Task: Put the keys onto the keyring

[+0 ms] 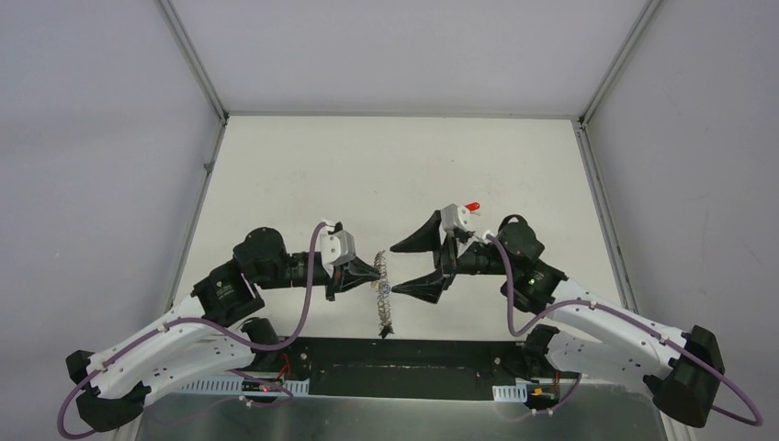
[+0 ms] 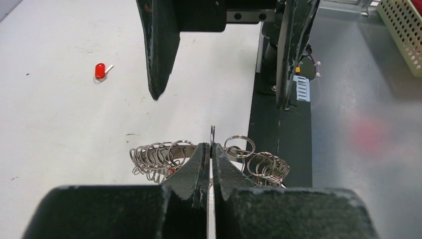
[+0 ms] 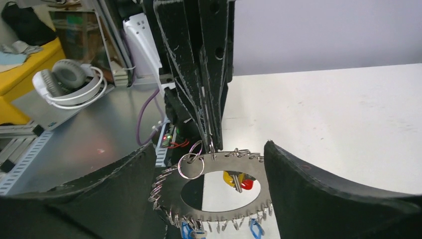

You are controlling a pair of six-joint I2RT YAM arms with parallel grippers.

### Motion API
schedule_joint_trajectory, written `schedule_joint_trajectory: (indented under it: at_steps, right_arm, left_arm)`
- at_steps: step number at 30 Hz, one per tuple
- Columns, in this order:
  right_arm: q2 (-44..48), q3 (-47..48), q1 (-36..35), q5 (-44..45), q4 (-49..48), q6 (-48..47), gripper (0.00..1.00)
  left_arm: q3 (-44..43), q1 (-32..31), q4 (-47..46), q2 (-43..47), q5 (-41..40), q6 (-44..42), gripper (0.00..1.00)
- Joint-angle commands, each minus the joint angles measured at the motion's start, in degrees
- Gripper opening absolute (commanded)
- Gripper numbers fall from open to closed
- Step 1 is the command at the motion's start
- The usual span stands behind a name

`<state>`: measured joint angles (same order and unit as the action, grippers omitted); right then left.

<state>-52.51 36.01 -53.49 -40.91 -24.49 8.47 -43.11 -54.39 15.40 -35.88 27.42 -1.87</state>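
The keyring (image 3: pixel 219 201), a flat grey ring with several wire loops on its rim, hangs upright between the arms and shows edge-on from above (image 1: pixel 383 299). My left gripper (image 2: pixel 212 145) is shut on its top rim (image 1: pixel 375 273). My right gripper (image 1: pixel 397 269) stands open, both fingers on the right side of the ring, touching nothing (image 3: pixel 209 149). A red-tagged key (image 1: pixel 473 206) lies loose on the table behind the right wrist, also in the left wrist view (image 2: pixel 101 71). Yellow and red tags (image 3: pixel 239 180) and blue tags (image 3: pixel 191 231) hang from the ring.
A black base strip (image 1: pixel 404 354) runs along the near table edge under the ring. Metal frame rails (image 1: pixel 197 69) border the white table (image 1: pixel 395 165). Off the table lie headphones (image 3: pixel 69 84) and a perforated basket (image 2: pixel 405 30).
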Motion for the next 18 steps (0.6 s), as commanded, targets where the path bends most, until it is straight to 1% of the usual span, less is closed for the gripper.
schedule_joint_trajectory:
  at_steps: [1,5,8,18]
  right_arm:
    - [4.61,1.34,-0.24,7.64,5.04,-2.11,0.86]
    - [7.73,4.15,-0.21,13.35,15.16,-3.34,0.95]
    - [8.92,5.0,-0.21,17.2,19.33,-2.41,1.0]
    - [6.36,6.49,-0.23,22.98,24.04,4.31,1.0]
  left_arm:
    - [0.89,-0.19,-3.09,1.99,-1.68,-4.0,0.0]
    - [1.55,-0.19,-3.32,2.96,-2.15,-9.68,0.0]
    - [1.94,-0.21,-4.24,4.03,-2.4,-14.91,0.0]
    - [6.56,-0.19,-10.87,8.68,0.61,-32.7,0.0]
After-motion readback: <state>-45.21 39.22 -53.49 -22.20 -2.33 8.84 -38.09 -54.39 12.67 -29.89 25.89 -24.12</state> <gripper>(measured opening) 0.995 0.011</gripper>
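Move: The red key lies on the table about 22 cm ahead of the right gripper, some 21 cm to its right and 28 cm below. The keyring hangs from the left fingers, its middle about 3 cm left, 1 cm back and 7 cm below the right gripper, and 6 cm below the left one, 1 cm back and 1 cm right. From the left gripper the red key is roughly 21 cm ahead, 24 cm right and 27 cm below. Draw the already free, part-open right gripper off the keyring, about 4 cm forward and 3 cm right, towards the red key, dropping some 2 cm late on while its jaws spread fully and it swings about 20 degrees clockwise. Meanwhile keep the left pinch on the keyring's rim, ease it a little forward and left, and roll it some 25 degrees so the keyring's forward side lifts. ##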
